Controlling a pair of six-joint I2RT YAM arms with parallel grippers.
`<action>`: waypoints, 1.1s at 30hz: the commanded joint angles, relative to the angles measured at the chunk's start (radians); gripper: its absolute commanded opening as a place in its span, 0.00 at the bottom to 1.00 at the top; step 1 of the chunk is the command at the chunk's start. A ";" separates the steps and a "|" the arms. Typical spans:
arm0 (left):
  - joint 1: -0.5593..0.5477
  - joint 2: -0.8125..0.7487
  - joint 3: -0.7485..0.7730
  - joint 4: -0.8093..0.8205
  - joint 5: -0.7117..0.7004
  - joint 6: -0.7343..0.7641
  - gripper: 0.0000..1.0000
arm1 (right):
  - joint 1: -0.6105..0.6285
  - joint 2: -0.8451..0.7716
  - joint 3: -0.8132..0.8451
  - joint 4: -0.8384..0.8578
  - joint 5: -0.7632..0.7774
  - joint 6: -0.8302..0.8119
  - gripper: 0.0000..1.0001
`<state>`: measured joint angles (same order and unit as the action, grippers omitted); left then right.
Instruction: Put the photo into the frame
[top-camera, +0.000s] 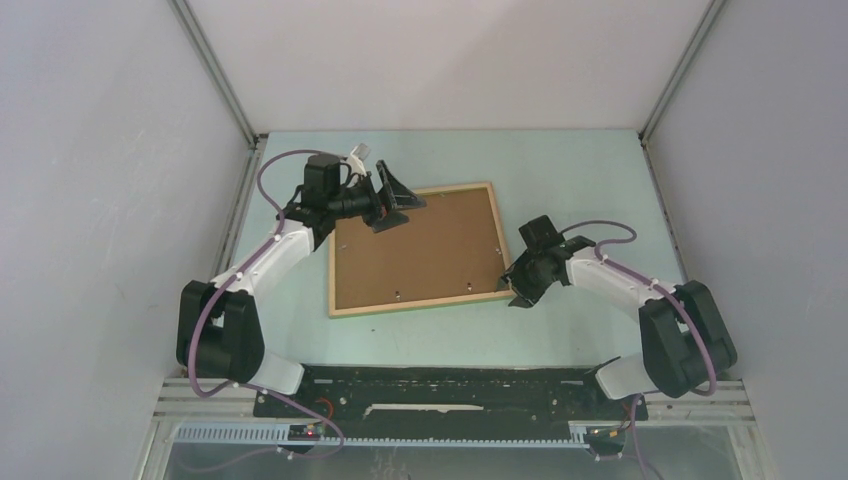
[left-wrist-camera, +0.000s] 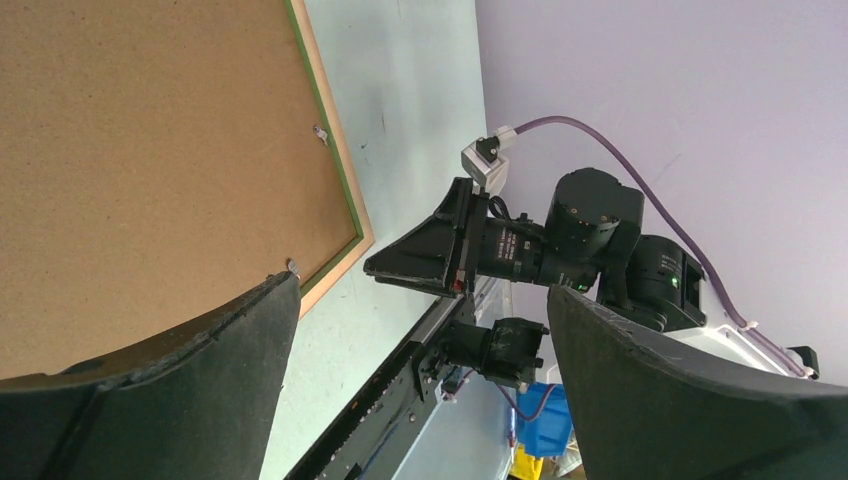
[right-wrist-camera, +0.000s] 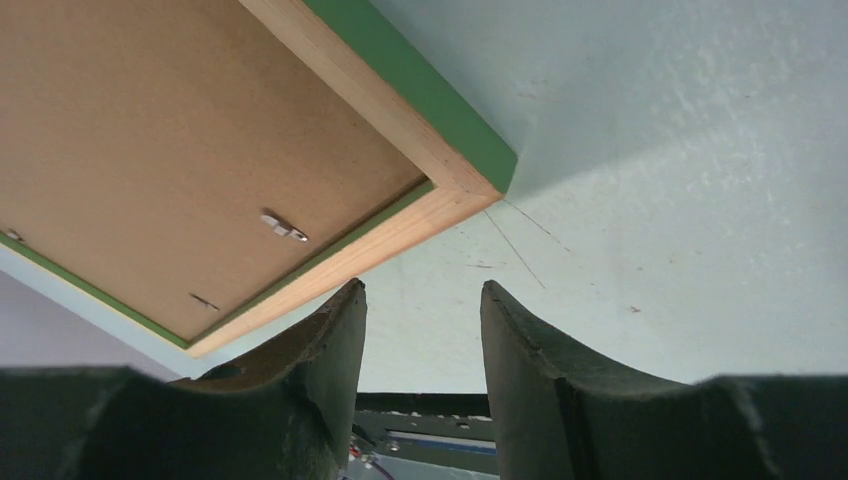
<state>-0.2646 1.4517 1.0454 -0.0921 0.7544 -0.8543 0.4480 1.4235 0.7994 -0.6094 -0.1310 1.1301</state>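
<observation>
The frame (top-camera: 400, 303) lies on the pale green table with its light wood border up and a green side edge (right-wrist-camera: 440, 185) showing. Inside it sits the brown board back of the photo (top-camera: 415, 250); the printed side is hidden. Small metal tabs (right-wrist-camera: 283, 228) stand along the inner edge. My left gripper (top-camera: 395, 205) hovers wide open over the frame's far left corner, empty, with the board (left-wrist-camera: 150, 150) beside its left finger. Just off the frame's near right corner, my right gripper (top-camera: 515, 290) is open, with only table between its fingers (right-wrist-camera: 330, 350).
Grey enclosure walls with aluminium posts (top-camera: 215, 75) close in the table on three sides. A black mounting rail (top-camera: 450, 390) runs along the near edge between the arm bases. A blue bin (left-wrist-camera: 540, 415) shows beyond the rail in the left wrist view.
</observation>
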 joint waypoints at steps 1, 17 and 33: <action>-0.004 -0.031 -0.016 0.009 0.003 0.022 1.00 | 0.011 0.011 0.009 0.052 0.019 0.138 0.53; -0.004 -0.042 -0.020 0.028 0.022 0.004 1.00 | 0.015 0.129 -0.033 0.122 0.075 0.263 0.43; -0.004 -0.051 -0.023 0.038 0.031 -0.005 1.00 | -0.197 0.300 0.213 0.053 0.225 -0.403 0.00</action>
<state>-0.2661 1.4433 1.0454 -0.0883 0.7635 -0.8566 0.2626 1.6600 0.9142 -0.4404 -0.1081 1.0592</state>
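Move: The frame's near side, right beside its near right corner, lies just under the right hand: about 1 cm ahead, 1 cm to the left and 3 cm below. The corner itself is some 2 cm ahead and 2 cm to the right. One metal clip sits roughly 7 cm left and 2 cm ahead, another 11 cm ahead and 2 cm left. From the idle left hand, that grip spot is about 18 cm right, 10 cm back and 21 cm below. Down first, by about 3 cm, edging slightly forward and turning some 15 degrees clockwise, the right hand brings its half-open fingers astride the frame's near side next to the corner. They close and pinch the wooden bar, then drag the corner about 7 cm forward and 4 cm to the right at the same low height, the wrist turning partly back. ##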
